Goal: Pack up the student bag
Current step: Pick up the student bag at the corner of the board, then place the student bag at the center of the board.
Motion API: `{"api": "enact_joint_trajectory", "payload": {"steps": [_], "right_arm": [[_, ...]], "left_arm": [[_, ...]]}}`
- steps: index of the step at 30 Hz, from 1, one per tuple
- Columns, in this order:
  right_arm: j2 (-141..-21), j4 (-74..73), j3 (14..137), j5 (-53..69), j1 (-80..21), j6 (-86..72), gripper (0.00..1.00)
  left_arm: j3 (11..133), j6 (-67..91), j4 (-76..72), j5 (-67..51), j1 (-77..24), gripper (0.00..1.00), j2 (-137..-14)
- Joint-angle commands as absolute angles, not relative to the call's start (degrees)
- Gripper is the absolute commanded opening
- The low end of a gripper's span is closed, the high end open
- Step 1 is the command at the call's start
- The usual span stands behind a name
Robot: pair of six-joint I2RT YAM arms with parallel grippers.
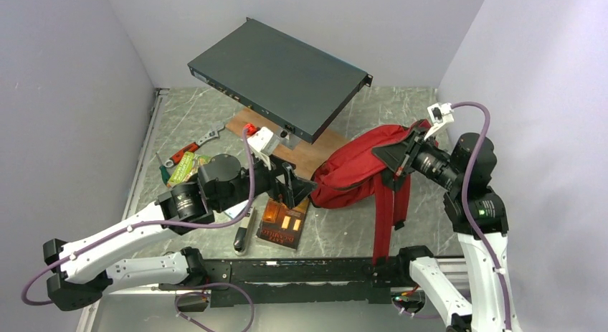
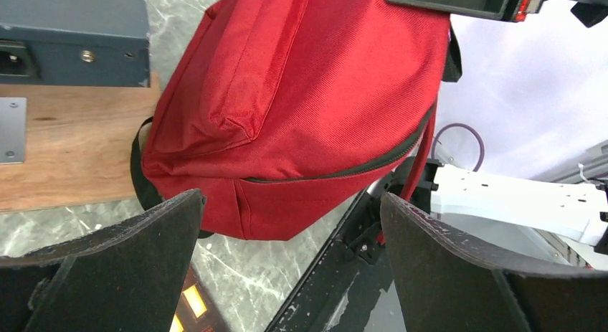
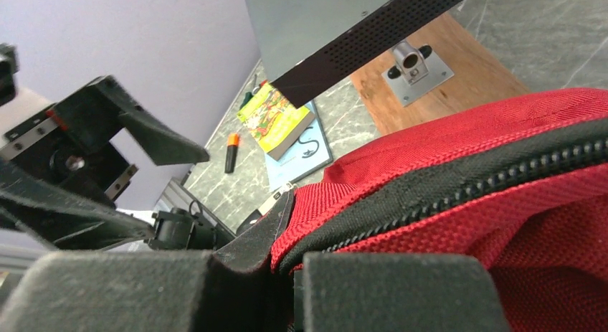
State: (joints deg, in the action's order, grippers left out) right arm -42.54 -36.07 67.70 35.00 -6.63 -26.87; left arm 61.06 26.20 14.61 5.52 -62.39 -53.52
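Note:
The student bag is a red fabric backpack held up right of centre, its red straps trailing toward the front rail. My right gripper is shut on the bag's edge beside the black zipper; in the right wrist view the fabric is pinched between the pads. My left gripper hangs open just left of the bag, above a dark book. In the left wrist view the bag fills the space ahead of the wide-apart fingers, with nothing between them.
A flat dark grey metal box stands on posts over a wooden board at the back. A green book, a wrench, a red-handled tool and a black marker lie at the left. Walls enclose three sides.

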Motion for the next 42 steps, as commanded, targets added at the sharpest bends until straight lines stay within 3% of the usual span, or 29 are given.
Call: {"api": "enact_joint_trajectory", "payload": {"steps": [1, 8, 18, 22, 26, 30, 33, 35, 38, 40, 42], "right_arm": [[-39.2, -29.5, 67.9, 41.4, -6.8, -24.6, 0.0], [-39.1, -32.0, 66.6, 44.1, -6.7, -22.2, 0.0], [-40.6, -35.4, 64.4, 50.1, -6.8, -20.4, 0.05], [-40.7, -37.6, 65.1, 48.9, -6.7, -19.2, 0.08], [-41.4, -40.4, 66.5, 45.5, -6.8, -18.7, 0.12], [-40.3, -41.3, 67.2, 36.9, -6.7, -21.4, 0.29], [-39.9, -42.0, 67.7, 31.5, -6.7, -22.5, 0.58], [-40.0, -42.5, 68.2, 29.2, -6.8, -22.7, 0.75], [-39.6, -42.2, 69.3, 28.3, -6.8, -22.9, 0.92], [-39.2, -41.4, 70.0, 28.6, -6.8, -23.4, 0.99], [-38.7, -40.2, 70.0, 29.7, -6.8, -23.8, 1.0]], "left_arm": [[60.8, 27.9, 9.5, 0.1, -62.2, 0.99, -54.9], [67.8, 28.5, 6.4, -13.4, -62.8, 0.99, -64.2], [84.6, 22.2, 16.4, -8.9, -70.5, 0.98, -80.9], [90.5, 24.3, 20.5, -3.6, -70.8, 0.83, -86.7], [91.5, 24.9, 22.0, -0.2, -70.8, 0.57, -87.9], [87.8, 25.7, 19.7, 3.3, -70.8, 0.24, -84.1], [82.7, 26.5, 16.3, 5.2, -70.8, 0.01, -78.8], [78.4, 26.6, 13.3, 6.2, -70.8, 0.0, -74.1], [73.2, 26.1, 11.6, 9.2, -70.8, 0.0, -67.7], [72.3, 26.1, 14.2, 12.5, -70.8, 0.0, -64.7], [73.1, 27.5, 18.1, 15.5, -70.7, 0.0, -63.2]]}}
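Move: The student bag's top corner, pinched in the right fingers, lies about 18 cm to the right of the empty left hand, some 3 cm ahead and roughly level with it. The bag's body hangs about 13 cm right of the left hand, 4 cm ahead and 10 cm lower; the orange book lies about 4 cm left of that hand, 2 cm ahead and 30 cm below. From the right hand, the corner is right at the fingers. The open left hand reaches about 15 cm to the right, swinging some 20 degrees clockwise and partly back again, up to the bag corner that the right hand brings back about 3 cm and down 4, and it shuts its fingers on the red fabric there. As the left grip closes, the right fingers open wide and let go of the corner, and the left hand then draws the bag some 8 cm back to the left while the right rises a little, its open fingers still around the cloth. ##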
